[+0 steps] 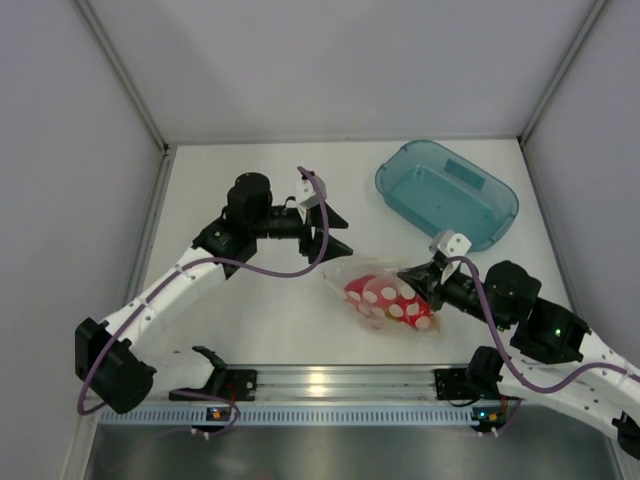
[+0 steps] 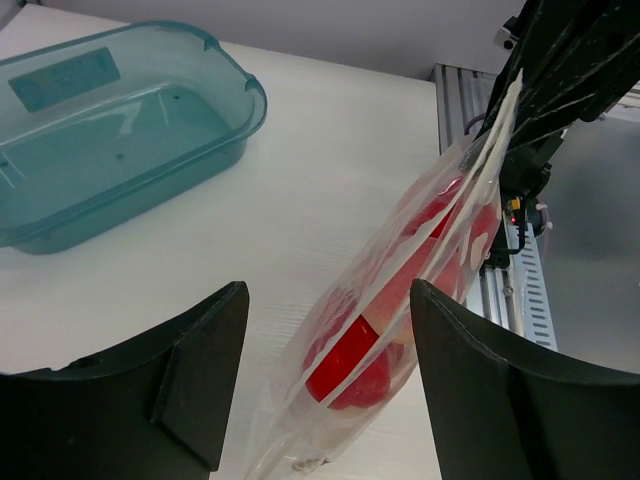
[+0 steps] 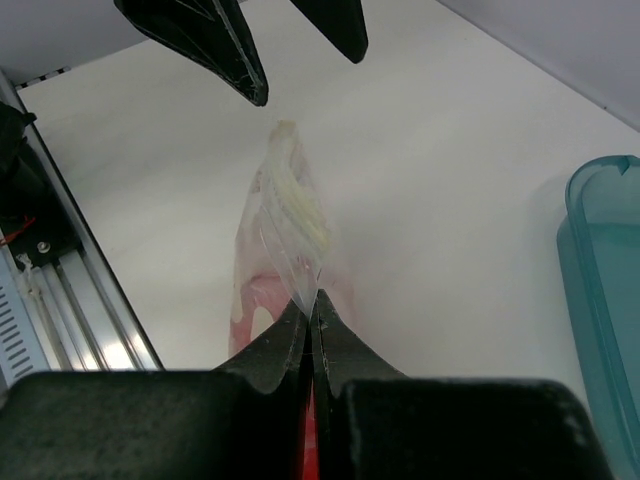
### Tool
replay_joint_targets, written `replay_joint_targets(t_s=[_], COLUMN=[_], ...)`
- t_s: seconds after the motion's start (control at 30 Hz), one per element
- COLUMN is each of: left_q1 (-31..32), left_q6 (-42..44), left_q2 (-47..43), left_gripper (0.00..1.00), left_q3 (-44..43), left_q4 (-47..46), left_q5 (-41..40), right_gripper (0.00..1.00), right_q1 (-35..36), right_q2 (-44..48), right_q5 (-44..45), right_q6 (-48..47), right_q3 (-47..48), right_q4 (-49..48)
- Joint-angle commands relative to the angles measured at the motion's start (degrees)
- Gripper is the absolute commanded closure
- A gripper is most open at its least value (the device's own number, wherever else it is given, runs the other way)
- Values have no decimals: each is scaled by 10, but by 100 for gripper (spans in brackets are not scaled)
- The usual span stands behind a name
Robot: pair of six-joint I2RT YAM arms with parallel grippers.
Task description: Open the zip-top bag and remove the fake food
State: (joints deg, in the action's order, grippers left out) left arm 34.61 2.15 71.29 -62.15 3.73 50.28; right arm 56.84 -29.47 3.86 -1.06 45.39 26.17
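The zip-top bag [image 1: 372,283], plain clear, hangs above mid-table, with the red fake food [image 1: 395,303] inside. My right gripper [image 1: 410,275] is shut on the bag's right end; in the right wrist view the jaws [image 3: 312,305] pinch a thin plastic edge of the bag [image 3: 288,205]. My left gripper [image 1: 336,231] is open and empty, just above the bag's far left end. In the left wrist view the bag [image 2: 420,260] runs up between its spread fingers [image 2: 330,340] without touching them. Red pieces [image 2: 350,365] show through the plastic.
A teal translucent tub [image 1: 447,190] stands empty at the back right and shows in the left wrist view [image 2: 110,120]. An aluminium rail [image 1: 330,380] runs along the near table edge. Grey walls close in the left, right and back sides.
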Motion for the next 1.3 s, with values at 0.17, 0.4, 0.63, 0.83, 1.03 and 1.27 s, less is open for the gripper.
replay_joint_targets(t_s=[0.17, 0.4, 0.63, 0.83, 1.03, 1.27], left_q1=[2, 3, 2, 2, 4, 4], left_q6=[1, 5, 11, 15, 21, 26], left_q2=[-15, 11, 21, 34, 54, 56], left_gripper=[31, 32, 34, 39, 49, 97], left_q3=[18, 9, 14, 24, 25, 25], left_q4=[-31, -31, -31, -31, -31, -31], left_q5=[20, 24, 62, 77, 76, 61], right_gripper=[100, 100, 100, 100, 100, 100], right_q1=[7, 8, 8, 8, 8, 8], right_q2=[6, 8, 7, 2, 6, 8], right_q5=[4, -14, -9, -8, -17, -22], right_q6=[-1, -3, -3, -3, -3, -3], right_q3=[3, 1, 1, 0, -10, -19], right_q4=[-39, -43, -45, -52, -74, -92])
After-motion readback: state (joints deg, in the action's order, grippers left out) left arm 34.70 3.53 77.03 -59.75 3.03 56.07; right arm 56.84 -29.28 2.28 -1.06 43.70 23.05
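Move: The far lip of the zip-top bag's mouth lies just under the open left gripper, about 5 cm below it, some 2 cm back and 1 cm to its right. The right gripper, pinching the other end of the mouth, is about 8 cm back and 14 cm right of the left one, 2 cm lower. The fake food hangs some 8 cm back, 10 cm right and 12 cm below the left gripper. From the right gripper the lip is about 6 cm ahead, 13 cm left and 3 cm down. Bring the left gripper down about 5 cm onto the bag's free end, after a slight lift, easing the fingertips about 1 cm to the right and letting the wrist turn a little clockwise. Keep the fingers open until you are nearly down, then shut them to pinch the far lip alone; hold the bag's other end still in the closed right gripper. ##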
